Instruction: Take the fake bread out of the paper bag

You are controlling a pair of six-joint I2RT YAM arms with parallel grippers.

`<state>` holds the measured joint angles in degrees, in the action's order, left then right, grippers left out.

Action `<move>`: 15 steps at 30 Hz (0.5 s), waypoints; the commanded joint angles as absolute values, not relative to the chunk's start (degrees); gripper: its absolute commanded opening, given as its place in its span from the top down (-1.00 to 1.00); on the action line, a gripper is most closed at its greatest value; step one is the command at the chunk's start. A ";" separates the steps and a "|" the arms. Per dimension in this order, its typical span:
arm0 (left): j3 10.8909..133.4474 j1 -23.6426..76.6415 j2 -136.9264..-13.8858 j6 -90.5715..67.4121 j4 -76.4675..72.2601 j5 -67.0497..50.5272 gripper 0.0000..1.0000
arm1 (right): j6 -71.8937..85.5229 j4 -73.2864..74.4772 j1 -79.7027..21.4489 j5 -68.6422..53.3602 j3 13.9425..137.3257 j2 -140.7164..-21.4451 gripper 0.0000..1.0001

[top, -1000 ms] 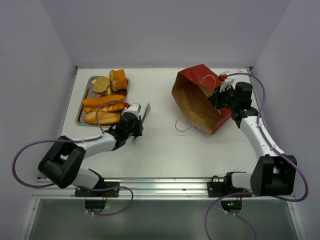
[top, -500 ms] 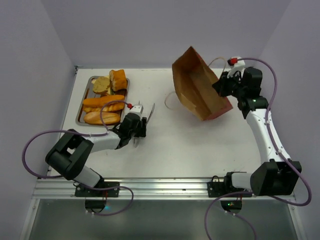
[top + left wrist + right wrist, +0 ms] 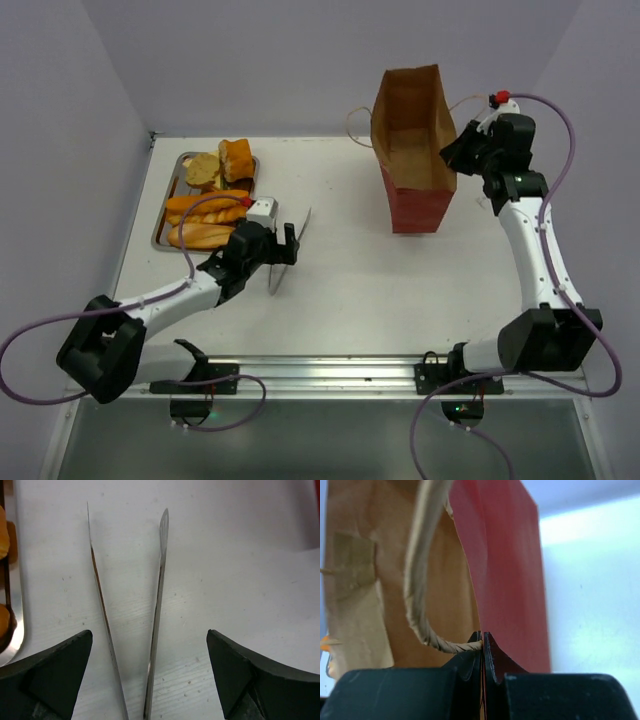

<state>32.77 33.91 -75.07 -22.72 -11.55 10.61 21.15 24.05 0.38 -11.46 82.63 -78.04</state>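
The paper bag (image 3: 417, 205), red outside and brown inside, stands upright at the back right with its mouth up; I see no bread inside it. My right gripper (image 3: 455, 155) is shut on the bag's right rim, where a string handle (image 3: 420, 580) meets the red wall (image 3: 505, 570); the pinch shows in the right wrist view (image 3: 483, 637). Several fake breads (image 3: 205, 205) lie in the steel tray (image 3: 160, 225) at the left. My left gripper (image 3: 285, 243) is open right of the tray, with metal tongs (image 3: 159, 590) lying between its spread fingers (image 3: 60, 665).
The tongs (image 3: 300, 228) point toward the back, over bare white table. The tray's edge (image 3: 15, 605) shows at the left of the left wrist view. The bag's other handle (image 3: 358, 125) hangs off its left rim. Walls enclose the table on three sides.
My right gripper has swung the bag from lying tilted on its side to upright, and moved it toward the back. My left gripper and the tongs have shifted slightly nearer.
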 commanded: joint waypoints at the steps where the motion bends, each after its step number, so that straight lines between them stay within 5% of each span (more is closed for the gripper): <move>1: 33.75 34.01 -68.83 -20.48 -8.72 10.90 -0.99 | 24.87 26.46 2.02 -10.10 79.11 -82.26 1.00; 5: 33.75 34.01 -63.73 -20.13 -6.86 10.11 -0.99 | 23.29 27.33 3.33 -10.19 76.82 -86.65 1.00; 10: 32.52 34.10 -58.19 -20.22 -5.19 10.02 -0.99 | 21.01 27.42 6.58 -10.73 75.32 -85.08 0.72; 15: 31.99 34.10 -55.38 -20.48 -4.13 9.15 -0.99 | 16.71 27.33 7.47 -9.67 74.53 -81.48 -0.17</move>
<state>32.75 33.89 -56.97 -21.43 -4.99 9.91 20.71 26.65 7.46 -10.90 74.85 -85.19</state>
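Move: The right hand grips the right rim of the empty paper bag. The bag's landing spot is on the table about 33 cm below that hand, some 6 cm back and 5 cm left; the tongs lie 11 cm back and 35 cm left. From the left hand, the spot is about 4 cm ahead and 33 cm right, the tongs are some 8 cm straight below, and the tray of bread is 12 cm ahead and 17 cm left. Lowering the bag quickly by about 13 cm, the right hand tips its fingers down nearly 20 degrees, drifts some 5 cm to the right, then parts its fingers about halfway around the rim. Meanwhile the left hand, still wide open, rises about 8 cm straight away from the tongs, levelling slightly. ##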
